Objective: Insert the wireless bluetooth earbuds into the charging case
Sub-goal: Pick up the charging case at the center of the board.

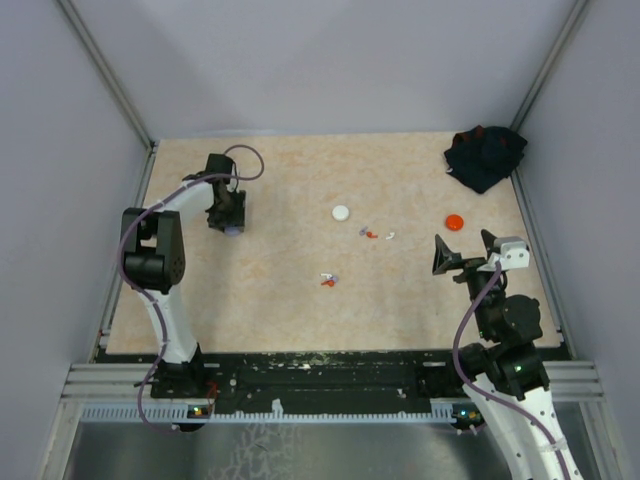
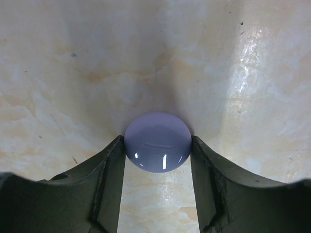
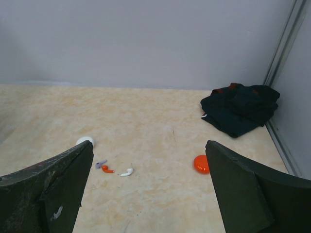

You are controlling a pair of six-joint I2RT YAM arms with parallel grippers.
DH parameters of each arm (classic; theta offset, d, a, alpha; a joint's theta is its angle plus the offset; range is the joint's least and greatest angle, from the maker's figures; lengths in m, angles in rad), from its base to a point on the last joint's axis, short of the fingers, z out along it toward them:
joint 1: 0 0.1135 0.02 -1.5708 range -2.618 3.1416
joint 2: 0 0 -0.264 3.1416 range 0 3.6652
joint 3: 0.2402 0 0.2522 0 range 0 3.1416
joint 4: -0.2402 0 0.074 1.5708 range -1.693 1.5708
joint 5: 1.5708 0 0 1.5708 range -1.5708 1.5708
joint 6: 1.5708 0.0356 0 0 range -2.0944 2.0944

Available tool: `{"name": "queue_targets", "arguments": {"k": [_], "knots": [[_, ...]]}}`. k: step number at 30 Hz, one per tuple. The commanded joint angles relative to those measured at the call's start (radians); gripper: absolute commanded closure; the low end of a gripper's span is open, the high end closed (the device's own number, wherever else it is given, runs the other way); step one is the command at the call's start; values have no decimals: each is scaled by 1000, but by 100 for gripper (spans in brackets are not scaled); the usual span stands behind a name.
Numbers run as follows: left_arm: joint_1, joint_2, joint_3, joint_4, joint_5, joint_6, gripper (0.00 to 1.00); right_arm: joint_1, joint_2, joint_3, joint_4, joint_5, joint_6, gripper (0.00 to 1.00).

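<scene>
A round lavender charging case (image 2: 157, 131) lies on the table at the far left, a small lilac spot (image 1: 232, 232) from above. My left gripper (image 2: 157, 141) points down over it, both fingers touching its sides (image 1: 229, 222). Tiny earbuds lie mid-table: a purple one (image 3: 100, 164), a red one (image 3: 107, 169) and a white one (image 3: 127, 172), grouped in the top view (image 1: 370, 234), with another small cluster (image 1: 327, 280) nearer me. My right gripper (image 1: 462, 250) hovers wide open at the right, holding nothing (image 3: 149, 145).
A white round case (image 1: 341, 212) (image 3: 86, 141) sits near the middle. An orange round case (image 1: 455, 221) (image 3: 200, 164) lies ahead of the right gripper. A dark crumpled cloth (image 1: 485, 155) (image 3: 240, 108) fills the far right corner. Grey walls enclose three sides.
</scene>
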Motion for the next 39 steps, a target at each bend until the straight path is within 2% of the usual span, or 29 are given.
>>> {"name": "queue_targets", "arguments": {"k": [1,8,12,16,22,28,34,39], "knots": [[5,4,19,-34,55,5,53,12,-2,3,52,-9,-3,2],[-46,-98,-35,-2,77,-13,54,14,42,34,54,-104,25,2],[-128,-180,-71,25,41,-37,54,13,122,88,45,-221,48,2],[-236,-264,-105,90,7,-83,54,11,209,138,36,-263,86,2],[-342,-381,-162,202,8,-88,55,12,322,221,-13,-348,110,2],[-458,-522,-289,404,-38,-19,56,12,411,248,-19,-327,218,2],[-601,-695,-486,703,-72,130,56,14,497,276,33,-404,298,2],[-690,-779,-612,901,-52,290,53,13,644,388,-85,-451,337,2]]}}
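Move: The left hand already has the purple charging case between its fingertips at table level. From it the near earbuds lie about 27 cm right and 15 back, the white case some 33 right and 5 farther out, the far earbuds about 42 right, nearly level. From the open right hand, the held case is roughly 62 cm left, 20 ahead and 28 lower; the near earbuds about 33 left, 4 ahead, equally low. Left hand carries the pinched case some 22 cm right, up and back; open right hand moves left. ##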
